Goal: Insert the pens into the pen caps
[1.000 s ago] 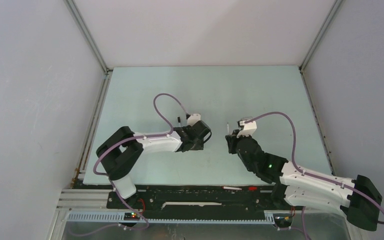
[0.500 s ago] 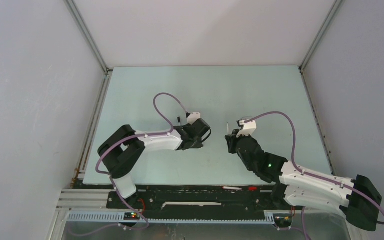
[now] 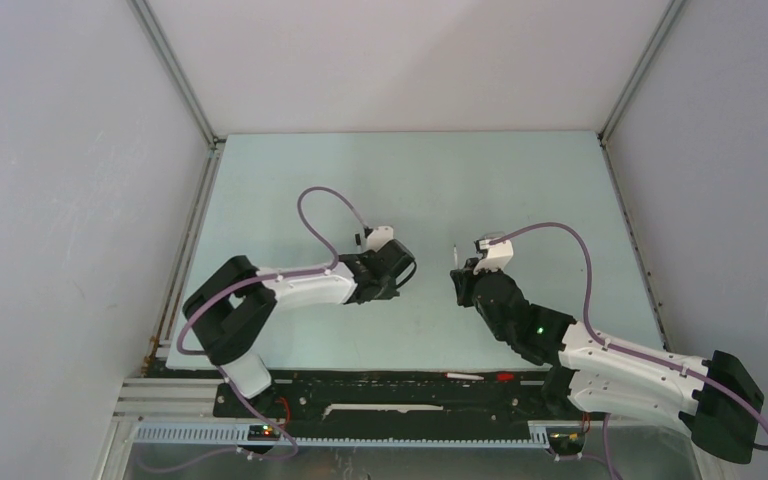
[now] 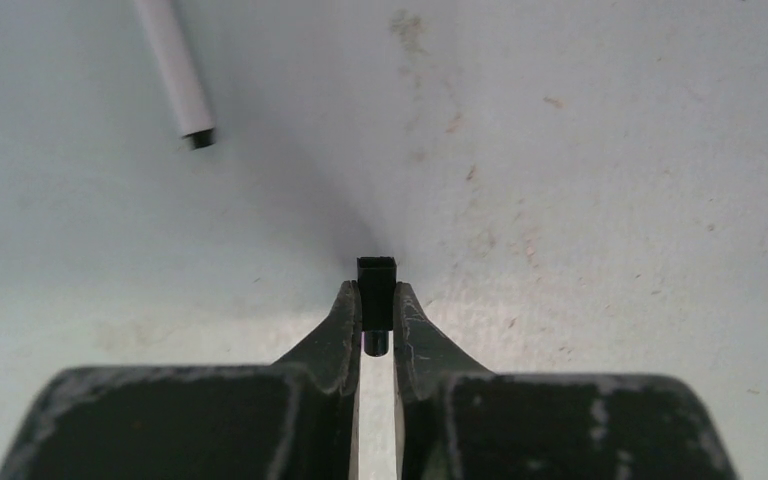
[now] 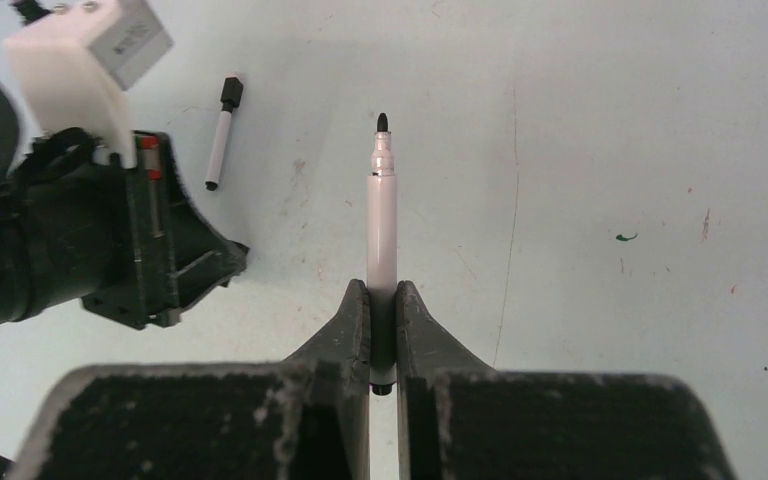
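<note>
In the left wrist view my left gripper (image 4: 377, 290) is shut on a small black pen cap (image 4: 377, 272), whose closed end sticks out past the fingertips just above the table. My right gripper (image 5: 381, 292) is shut on the rear end of a white pen (image 5: 381, 215). Its bare black tip (image 5: 382, 123) points forward. From above, the left gripper (image 3: 401, 268) and right gripper (image 3: 460, 281) face each other near mid-table, a short gap apart, with the held pen (image 3: 455, 254) between them. A second white pen (image 5: 220, 135) wearing a black cap lies on the table beyond the left gripper.
The lying pen's white barrel (image 4: 174, 65) shows at the upper left of the left wrist view. The left arm's wrist (image 5: 80, 230) fills the left of the right wrist view. White walls enclose the pale green table (image 3: 520, 180) on three sides.
The left gripper's jaws have closed onto the pen cap, and the left arm has shifted slightly left. The right arm and its pen have not moved.
</note>
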Controlling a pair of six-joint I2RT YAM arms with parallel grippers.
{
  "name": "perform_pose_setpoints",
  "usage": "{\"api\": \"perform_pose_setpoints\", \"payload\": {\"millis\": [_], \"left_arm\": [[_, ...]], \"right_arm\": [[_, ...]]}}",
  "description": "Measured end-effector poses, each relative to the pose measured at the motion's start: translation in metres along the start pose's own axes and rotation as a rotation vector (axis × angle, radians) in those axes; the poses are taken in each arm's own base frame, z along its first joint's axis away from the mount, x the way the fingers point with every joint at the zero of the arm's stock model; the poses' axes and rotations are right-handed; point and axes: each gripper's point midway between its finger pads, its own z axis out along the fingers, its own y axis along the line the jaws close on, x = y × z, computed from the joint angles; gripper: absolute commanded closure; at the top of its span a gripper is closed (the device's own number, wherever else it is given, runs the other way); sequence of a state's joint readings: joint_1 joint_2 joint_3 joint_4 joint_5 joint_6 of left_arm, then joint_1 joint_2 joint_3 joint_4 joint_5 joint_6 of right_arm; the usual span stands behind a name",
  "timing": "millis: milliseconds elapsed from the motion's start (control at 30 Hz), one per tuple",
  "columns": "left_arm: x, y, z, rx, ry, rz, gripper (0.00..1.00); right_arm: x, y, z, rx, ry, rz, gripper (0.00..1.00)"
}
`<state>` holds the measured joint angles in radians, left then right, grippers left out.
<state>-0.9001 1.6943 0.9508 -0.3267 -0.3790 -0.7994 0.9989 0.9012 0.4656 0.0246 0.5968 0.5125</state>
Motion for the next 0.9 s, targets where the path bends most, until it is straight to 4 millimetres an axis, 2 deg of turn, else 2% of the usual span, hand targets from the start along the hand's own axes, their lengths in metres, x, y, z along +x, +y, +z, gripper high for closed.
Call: {"api": "perform_pose_setpoints", "payload": {"millis": [200,433,533,600,700,767,900], "left_arm": [[0.003,0.022,-0.018,-0.027,-0.026,-0.024,0.86],[0.026,0.044,-0.016,-0.059,0.008,-0.012,0.83],[0.028,0.046,-0.019,-0.053,0.009,-0.013,0.8],[0.029,0.046,-0.019,-0.052,0.011,-0.012,0.75],[0.03,0.046,-0.019,-0.048,0.017,-0.011,0.6],[0.031,0.046,-0.02,-0.04,0.022,-0.006,0.53],[0.033,0.048,-0.025,-0.03,0.029,0.013,0.49]], "right_arm": [[0.0,0.001,0.0,-0.005,0.003,0.0,1.0],[0.002,0.002,0.0,-0.012,0.009,0.0,1.0],[0.002,0.001,0.001,-0.009,0.013,-0.001,1.0],[0.002,0.001,0.001,-0.009,0.014,0.0,1.0],[0.002,0.0,0.002,-0.009,0.014,0.001,1.0],[0.002,0.0,0.002,-0.01,0.015,0.001,1.0],[0.002,0.0,0.002,-0.011,0.017,0.003,1.0]]}}
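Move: The left hand holds the black pen cap in its fingertips just over the table; the bare spot where it goes is about 4 cm back, 5 cm to the left and 2 cm down. The capped pen lies some 9 cm ahead and 7 cm left of this hand, and the uncapped pen in the right fingers is about 13 cm to the right, 3 cm ahead and 12 cm higher. From the right hand that spot is roughly 18 cm left, 4 cm back and 14 cm below. To the left and back, about 5 cm and 4 cm, the left hand carries the pinched cap away from the right hand, first rising about a centimetre, then sinking to slightly below its starting height. Once nearly stopped it spreads its fingers to about half open and lets go of the cap on the table, wrist almost unturned; the right hand keeps holding the uncapped pen still. ##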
